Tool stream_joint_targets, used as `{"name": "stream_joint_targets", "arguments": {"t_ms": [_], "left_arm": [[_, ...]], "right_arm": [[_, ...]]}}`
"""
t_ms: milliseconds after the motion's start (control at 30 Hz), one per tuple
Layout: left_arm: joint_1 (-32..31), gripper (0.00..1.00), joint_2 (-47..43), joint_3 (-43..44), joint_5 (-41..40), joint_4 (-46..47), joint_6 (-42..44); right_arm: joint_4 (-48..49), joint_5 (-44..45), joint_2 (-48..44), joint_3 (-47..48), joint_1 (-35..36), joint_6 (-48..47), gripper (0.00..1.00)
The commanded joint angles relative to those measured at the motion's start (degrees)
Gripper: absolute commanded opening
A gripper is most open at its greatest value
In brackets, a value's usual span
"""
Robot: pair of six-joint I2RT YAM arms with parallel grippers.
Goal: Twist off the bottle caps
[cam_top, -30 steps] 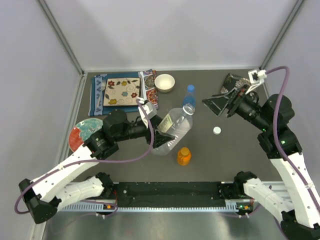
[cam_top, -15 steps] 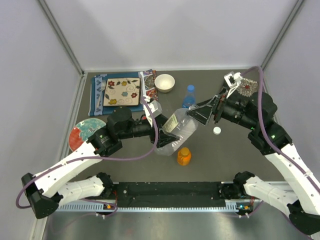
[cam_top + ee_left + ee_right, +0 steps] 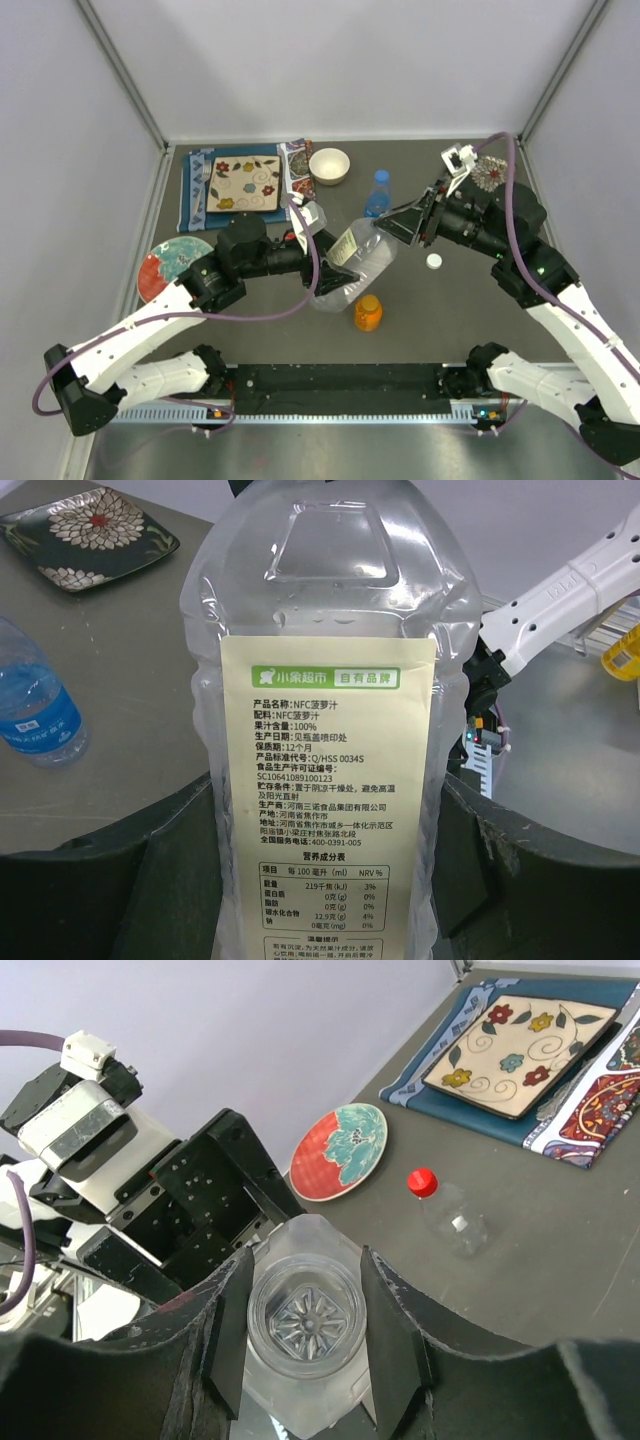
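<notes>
The wide clear bottle [image 3: 357, 272] [image 3: 330, 630] is held tilted above the table, with my left gripper [image 3: 330, 272] [image 3: 328, 870] shut on its labelled body. My right gripper [image 3: 390, 228] [image 3: 305, 1330] has its pads against both sides of the bottle's neck [image 3: 305, 1322]. The mouth is bare. A white cap [image 3: 433, 261] lies loose on the table. The blue-tinted bottle [image 3: 376, 198] [image 3: 35, 710] keeps its blue cap [image 3: 381, 177]. The orange bottle [image 3: 368, 315] keeps its orange cap [image 3: 369, 301]. A slim clear bottle [image 3: 455, 1222] with a red cap [image 3: 422, 1181] stands upright.
A white bowl [image 3: 329, 165] and a floral tray on a blue cloth [image 3: 243, 183] [image 3: 520, 1040] sit at the back. A red and teal plate [image 3: 165, 265] [image 3: 338, 1150] lies at the left, a dark flowered plate [image 3: 490, 175] [image 3: 90, 530] at the back right.
My right gripper swung left from the back right to the wide bottle's neck, and its jaws closed in on it. The left arm shifted the bottle slightly to the right.
</notes>
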Motion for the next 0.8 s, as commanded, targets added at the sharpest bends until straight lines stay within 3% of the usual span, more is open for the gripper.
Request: {"name": "stream_joint_targets", "arguments": {"t_ms": [0,67,100,133,200,233,400,500,633,700,767], "left_arm": [[-0.21,0.36,-0.63,2.80,-0.91,4.14,0.98],[-0.29,0.41,-0.63,2.81,-1.27,4.14,0.98],[-0.21,0.58,-0.72,2.81,-1.88,4.14,0.89],[-0.21,0.66,-0.72,2.81,-2.32,4.05,0.80],[-0.21,0.83,-0.99,2.98,-3.63,3.18,1.06],[-0.21,0.99,-1.16,3.16,-4.16,2.56,1.41],[-0.29,0.99,-4.06,4.74,-7.68,-1.92,4.04],[-0.21,0.98,-7.48,5.44,-10.67,-5.61,5.89],[-0.21,0.98,-12.93,4.65,-14.09,-8.52,6.69],[-0.12,0.98,-16.18,3.69,-15.15,-9.39,6.69],[-0.12,0.98,-18.91,2.38,-15.77,-9.75,6.34]], "right_arm": [[1.43,0.95,-1.17,2.16,0.50,-0.59,0.19],[1.17,1.13,-1.52,2.25,0.50,-0.59,0.10],[1.08,1.30,-1.61,2.51,0.50,-0.67,0.07],[0.82,1.92,-1.96,2.69,0.50,-0.85,0.00],[-0.41,2.97,-2.22,3.91,0.50,-1.29,0.00],[-1.02,3.93,-2.23,4.61,0.50,-1.98,0.00],[-7.77,10.60,-1.44,11.45,0.50,-5.76,0.00],[-12.53,21.14,0.23,17.42,0.50,-9.02,0.00],[-23.76,47.09,5.32,25.53,0.50,-15.07,0.00],[-25.19,55.49,7.95,27.29,-0.72,-18.23,0.00],[-26.08,56.59,9.37,27.47,-3.53,-18.60,0.00]]}}
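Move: The uncapped big bottle is between both hands. Its middle is about 2 cm right and 1 cm ahead of the left hand point, level with it. From the right hand, closed on the neck, it is some 5 cm left, 5 cm back and 5 cm below. Also from the right hand: the white cap is about 11 cm ahead, 14 cm right, 39 cm down; the blue bottle 20 cm straight ahead, 29 cm down; the orange jar 5 cm back, 3 cm left, 34 cm down. The left fingers let go of the big bottle's body, opening wide, and that hand backs off about 6 cm to its left while rising as much. The right fingers keep their grip on the neck and, as the other hand releases, carry the bottle right, up and forward, some 15 cm and gathering speed, the wrist swinging about 40 degrees clockwise. ##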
